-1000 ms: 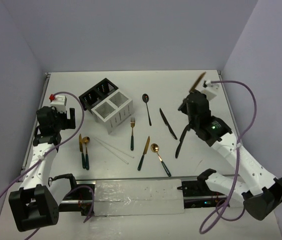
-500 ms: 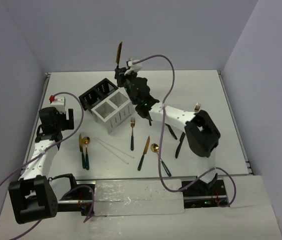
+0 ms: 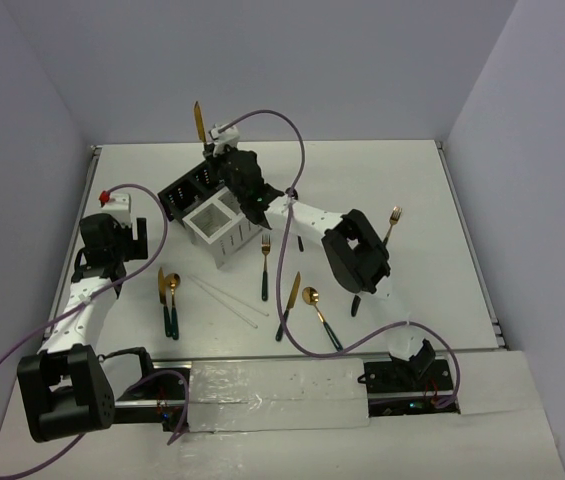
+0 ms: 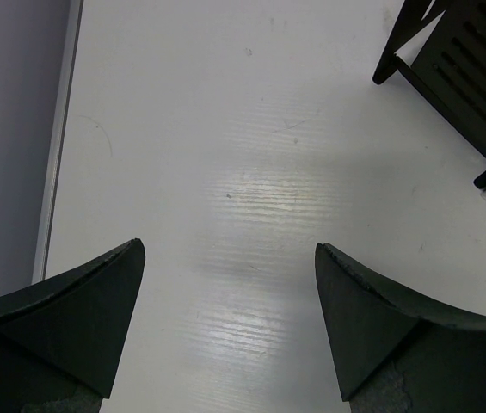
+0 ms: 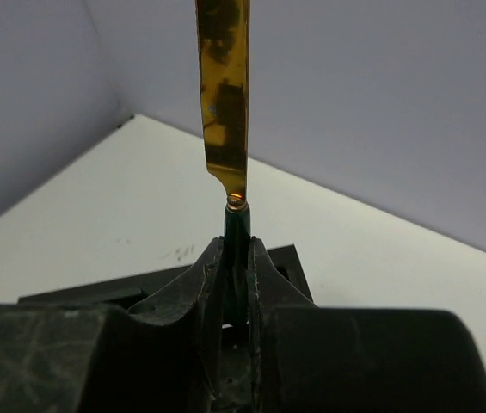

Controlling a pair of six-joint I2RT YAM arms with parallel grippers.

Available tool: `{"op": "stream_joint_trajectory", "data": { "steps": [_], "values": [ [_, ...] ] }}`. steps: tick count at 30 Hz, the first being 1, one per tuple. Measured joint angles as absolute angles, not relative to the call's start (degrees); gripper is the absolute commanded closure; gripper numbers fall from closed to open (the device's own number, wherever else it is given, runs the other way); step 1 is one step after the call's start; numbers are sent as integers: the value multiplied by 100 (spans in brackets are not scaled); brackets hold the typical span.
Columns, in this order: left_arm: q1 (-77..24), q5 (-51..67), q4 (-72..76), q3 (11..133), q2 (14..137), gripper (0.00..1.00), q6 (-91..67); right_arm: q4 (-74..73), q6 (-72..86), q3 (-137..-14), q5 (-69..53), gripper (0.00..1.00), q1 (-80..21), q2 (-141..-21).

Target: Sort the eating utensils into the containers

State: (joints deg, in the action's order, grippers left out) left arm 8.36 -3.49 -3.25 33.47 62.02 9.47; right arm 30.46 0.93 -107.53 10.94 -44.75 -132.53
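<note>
My right gripper is shut on the dark green handle of a gold-bladed knife, held upright above the black container. In the right wrist view the blade stands straight up from the gripper, with the black container's rim behind. The white container stands beside the black one. My left gripper is open over bare table at the left. Nothing lies between its fingers, and a corner of the black container shows at upper right.
On the table lie a gold fork, a gold knife, a gold spoon, a knife and spoon pair, white chopsticks and another gold fork. The right arm hides black utensils near the middle.
The right arm has swung from the table's right side across to the black container, carrying the gold knife upright. The left arm has barely moved.
</note>
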Motion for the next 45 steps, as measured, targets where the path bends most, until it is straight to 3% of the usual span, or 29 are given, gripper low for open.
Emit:
{"op": "stream_joint_trajectory", "data": {
  "steps": [3,6,8,12,25,30,36,41,45],
  "values": [
    [836,-370,-325,3347,6200,10,947,2770,10,-10875,1061,99,-4475,-13393],
    [836,-390,-322,3347,6202,10,947,2532,12,-10877,967,87,-4475,-13491],
    [836,-399,-322,3347,6202,10,947,2381,12,-10877,915,84,-4475,-13533],
    [836,-429,-320,3347,6202,10,947,2213,82,-10875,757,62,-4475,-13537],
    [836,-438,-320,3347,6202,10,947,2023,292,-10748,679,57,-4475,-13410],
    [836,-438,-318,3347,6202,10,952,923,655,-10235,939,50,-4475,-12366],
    [836,-451,-316,3345,6202,10,972,-904,1358,-9393,1470,44,-4261,-9850],
    [836,-427,-316,3345,6202,10,974,-2171,2091,-8165,1594,43,-2969,-8350],
    [836,-403,-318,3345,6202,10,978,-2982,2357,-7181,1358,44,-1623,-8477]
  ]
}}
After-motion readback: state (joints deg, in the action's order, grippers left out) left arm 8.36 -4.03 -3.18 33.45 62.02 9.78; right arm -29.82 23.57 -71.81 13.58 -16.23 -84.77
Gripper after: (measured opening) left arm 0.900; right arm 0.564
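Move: The right hand already grips the gold knife by its green handle, blade up. The black container's far-right compartment lies straight below, its middle about 16 cm down. The white container is some 11 cm nearer the base and 2 cm right; the slotted spoon about 6 cm back and 18 cm right; the gold fork roughly 12 cm back and 42 cm right. From the left hand, the compartment is about 17 cm ahead, 24 cm right and 5 cm lower. Still pinching the upright knife, the right hand lowers it about 6 cm into the black container's compartment, then opens partway and lets go. It backs and lifts clear, sweeps some 35 cm to the right towards the gold fork, rising and then sinking, while the fingers open further, tip well downward and turn about 30 degrees clockwise. ##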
